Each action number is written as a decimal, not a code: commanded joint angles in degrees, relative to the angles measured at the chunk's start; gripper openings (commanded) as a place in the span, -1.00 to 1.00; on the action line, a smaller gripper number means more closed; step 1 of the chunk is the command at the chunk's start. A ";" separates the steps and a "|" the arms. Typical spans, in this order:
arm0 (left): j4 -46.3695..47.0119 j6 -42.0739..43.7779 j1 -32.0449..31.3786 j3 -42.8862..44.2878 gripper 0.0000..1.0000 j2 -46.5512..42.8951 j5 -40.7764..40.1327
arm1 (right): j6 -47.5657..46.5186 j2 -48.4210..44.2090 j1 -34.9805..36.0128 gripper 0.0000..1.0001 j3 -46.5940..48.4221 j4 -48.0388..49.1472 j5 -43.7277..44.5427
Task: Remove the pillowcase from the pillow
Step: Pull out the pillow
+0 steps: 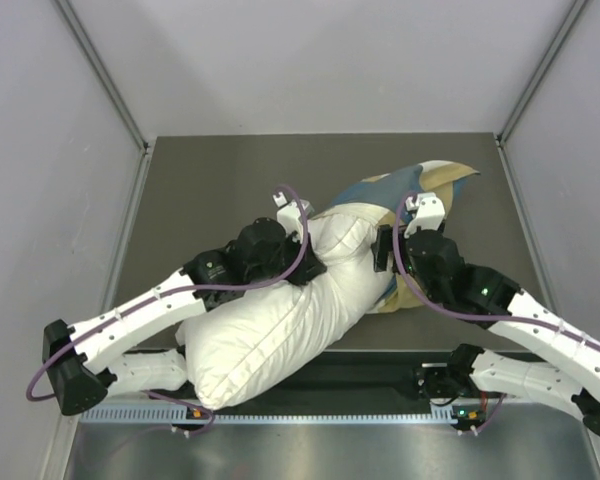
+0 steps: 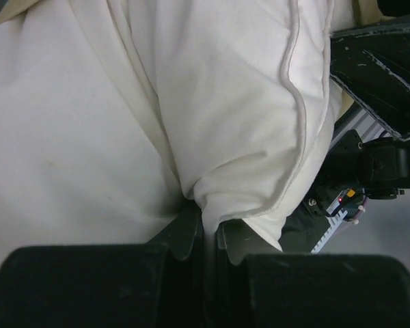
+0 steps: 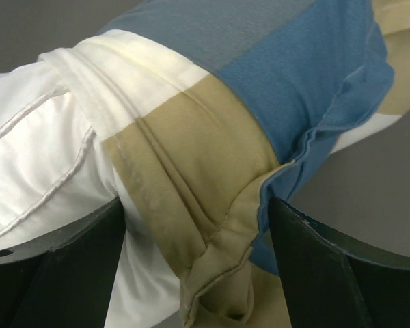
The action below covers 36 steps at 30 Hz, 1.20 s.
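The white pillow (image 1: 280, 320) lies slanted across the table, its near end over the front edge. The blue, tan and cream checked pillowcase (image 1: 420, 185) still covers only its far right end. My left gripper (image 1: 312, 268) is shut on a pinch of white pillow fabric (image 2: 225, 102) near a corner seam, as the left wrist view (image 2: 215, 229) shows. My right gripper (image 1: 385, 250) stands open (image 3: 198, 232) at the pillowcase's bunched mouth. The folded tan and blue hem (image 3: 219, 225) sits between its wide-apart fingers (image 3: 314, 266). White pillow (image 3: 27, 137) shows to the left of the hem.
A dark grey mat (image 1: 210, 180) covers the table between pale walls. A slotted rail (image 1: 280, 415) runs along the near edge. The right arm's base (image 2: 383, 164) shows past the pillow in the left wrist view.
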 commanded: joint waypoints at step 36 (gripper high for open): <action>-2.02 3.16 2.47 -7.50 -1.00 -6.74 -1.15 | -2.97 10.74 -8.53 -0.98 -2.10 12.18 0.07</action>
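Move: The pillowcase's open hem, a bunched blue and tan fold, lies about 4 cm ahead of my open right hand, 2 cm to its right and 2 cm below. The case's loose far tail is some 17 cm ahead and 15 cm right, and the white pillow's middle roughly 13 cm back and 24 cm left. From my left hand, already clamped on the pillow, the hem is about 8 cm ahead and 22 cm right. I work my open right hand forward about 5 cm in all, first swinging some 6 cm right with a slight rise and a clockwise turn of about 15 degrees. Then I sweep back left and dip over the hem, and shut the fingers to pinch the blue and tan cloth. My left hand keeps its grip on the pillow, easing only a little left and up. ##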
